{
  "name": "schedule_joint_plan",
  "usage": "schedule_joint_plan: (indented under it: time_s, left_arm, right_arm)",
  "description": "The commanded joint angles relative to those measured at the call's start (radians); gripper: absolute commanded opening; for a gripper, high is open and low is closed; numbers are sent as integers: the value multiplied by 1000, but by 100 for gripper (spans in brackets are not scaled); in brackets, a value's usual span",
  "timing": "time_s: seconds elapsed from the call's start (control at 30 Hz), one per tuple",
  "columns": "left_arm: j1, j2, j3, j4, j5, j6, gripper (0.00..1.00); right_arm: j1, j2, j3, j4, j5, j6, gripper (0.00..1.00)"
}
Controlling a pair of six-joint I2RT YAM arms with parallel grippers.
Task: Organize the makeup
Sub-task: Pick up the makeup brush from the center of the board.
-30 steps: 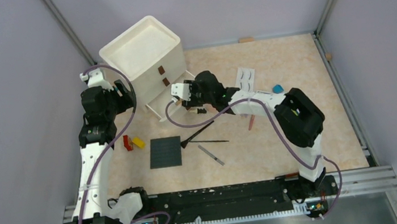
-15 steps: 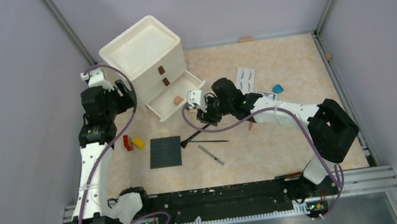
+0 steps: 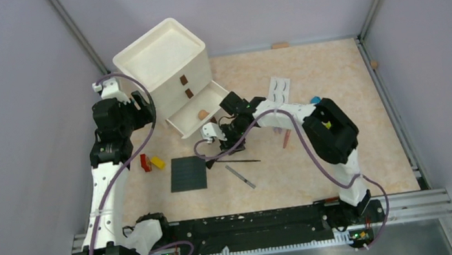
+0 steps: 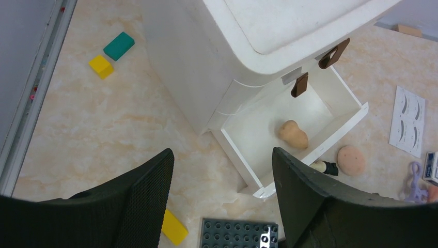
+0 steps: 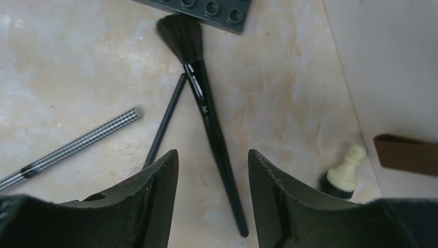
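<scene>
The makeup lies scattered on the table. A black brush has its handle running between the open fingers of my right gripper, which hovers over it holding nothing. A thin black pencil and a checked pencil lie to its left, and a small cream-tipped bottle to its right. A peach sponge rests in the open drawer. A round peach puff and the eyelash card lie outside it. My left gripper is open and empty, high beside the drawer unit.
The white drawer unit stands at the back left with its bottom drawer pulled out. A dark studded plate lies in front of it, with red and yellow bricks to its left. A pinkish pencil lies further right.
My right gripper has drawn back from over the open drawer and come down over the black brush. The peach sponge now shows in the drawer. The left arm has not moved.
</scene>
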Motion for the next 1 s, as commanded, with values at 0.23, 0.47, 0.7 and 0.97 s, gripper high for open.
schedule_joint_plan:
  time_s: [0.23, 0.47, 0.7, 0.97]
  left_arm:
    - [6, -4, -3, 42, -3, 3, 75]
    - [6, 2, -2, 42, 2, 3, 75]
    - [5, 2, -2, 44, 8, 1, 75]
    - [6, 1, -2, 44, 6, 1, 75]
  right_arm:
    - [-5, 200, 228, -194, -37, -155, 48]
    - [-6, 206, 197, -186, -39, -144, 27]
    - [-6, 176, 164, -150, -31, -144, 8]
    - [-16, 10, 83, -5, -73, -142, 0]
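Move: The makeup brush lies just under my right hand: its middle is about 1 cm ahead, 1 cm to the left and 3 cm below. From that same hand, the thin black pencil lies some 3 cm back and 3 cm right, the checkered pen about 8 cm back and 3 cm right, the dark studded plate roughly 5 cm back and 15 cm left, and the cream pawn-shaped piece about 9 cm straight ahead. From my left hand, the brush is some 23 cm right, 6 cm back and 24 cm below. With my right hand I sink about 3 cm onto the makeup brush, easing a centimetre left and slightly forward and turning some 5 degrees counter-clockwise. Once down, I hold there and close my half-open fingers until the tips pinch the handle near the brush's middle, then start up by only a hair. ##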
